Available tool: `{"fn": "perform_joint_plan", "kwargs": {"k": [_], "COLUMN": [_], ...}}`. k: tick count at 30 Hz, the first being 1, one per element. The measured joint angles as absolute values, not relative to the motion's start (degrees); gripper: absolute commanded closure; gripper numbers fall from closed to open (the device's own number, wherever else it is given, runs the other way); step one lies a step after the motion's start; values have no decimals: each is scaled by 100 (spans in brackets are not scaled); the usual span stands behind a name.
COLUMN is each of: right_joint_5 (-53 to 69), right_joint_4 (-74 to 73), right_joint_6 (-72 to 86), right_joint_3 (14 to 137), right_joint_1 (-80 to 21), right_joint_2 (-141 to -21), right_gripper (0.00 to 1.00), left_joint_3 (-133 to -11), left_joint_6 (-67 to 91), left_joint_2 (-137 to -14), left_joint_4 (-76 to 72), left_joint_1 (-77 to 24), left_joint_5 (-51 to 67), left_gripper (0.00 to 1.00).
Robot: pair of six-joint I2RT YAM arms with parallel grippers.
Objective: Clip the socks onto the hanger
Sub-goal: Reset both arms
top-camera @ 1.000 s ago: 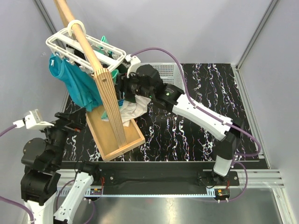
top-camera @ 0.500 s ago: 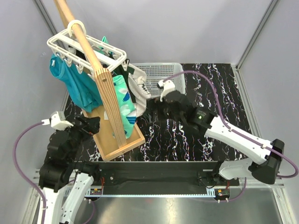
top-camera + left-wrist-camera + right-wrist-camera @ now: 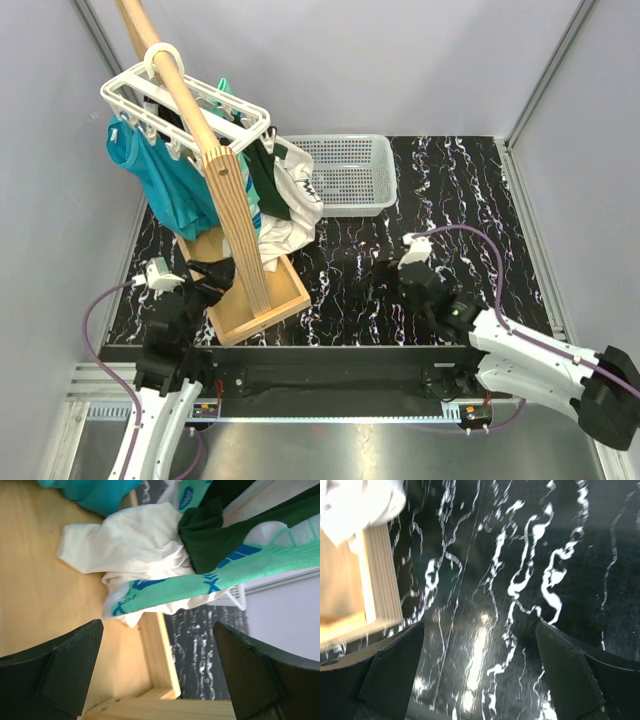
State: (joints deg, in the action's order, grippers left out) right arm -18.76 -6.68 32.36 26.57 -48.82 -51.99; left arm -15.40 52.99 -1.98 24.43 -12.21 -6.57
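Observation:
The white hanger [image 3: 190,108] hangs by its hook on the slanted wooden pole. From its right end hangs a bunch of socks [image 3: 292,195] in white, dark green and mint. In the left wrist view a mint sock with blue marks [image 3: 200,582] lies across white fabric [image 3: 135,545] above the stand's wooden base. My left gripper [image 3: 212,272] [image 3: 160,675] is open at the base's near left corner, nothing between its fingers. My right gripper [image 3: 375,265] [image 3: 480,675] is open low over the marbled table, apart from the socks.
A large teal cloth [image 3: 160,185] hangs from the hanger's left side. The wooden stand base [image 3: 255,295] [image 3: 350,595] sits between the arms. A light grey mesh basket [image 3: 345,170] stands at the back. A dark green garment [image 3: 220,535] hangs among the socks.
My right gripper opened at the hanger's right end, then drew back to the near middle of the table. The left arm swung in toward the stand base. The socks stay hanging.

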Motion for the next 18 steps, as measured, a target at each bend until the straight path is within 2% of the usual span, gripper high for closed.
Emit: {"fn": "perform_joint_plan", "kwargs": {"k": [6, 10, 18], "right_joint_5": [-2139, -2211, -2768], "right_joint_4": [692, 1347, 1160], "right_joint_6": [3736, 4202, 4882], "right_joint_3": [1404, 283, 167], "right_joint_1": [-4724, -4685, -4674], "right_joint_2": [-4512, -3782, -1793], "right_gripper": [0, 0, 0], "left_joint_3": [-460, -325, -322], "left_joint_6": [5767, 6029, 6403], "left_joint_2": [-73, -51, -47], "left_joint_4": [1199, 858, 539], "left_joint_1": [-1223, -1223, -1221], "left_joint_5": [-416, -327, -56], "left_gripper": [1, 1, 1]}}
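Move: The hanger's middle is about 15 cm ahead of the left hand, 4 cm left and 21 cm above. Nearer hangs the mint sock, roughly 10 cm ahead and 6 cm right; the wooden post passes some 4 cm right and 2 cm ahead. From the right hand the hanger is about 40 cm left, 13 cm ahead and 27 cm up, the empty basket 23 cm ahead and 8 cm left on the table. Both open hands shift right and dip, then rise, the right some 5 cm, rolling left-side-up about 30 degrees. ##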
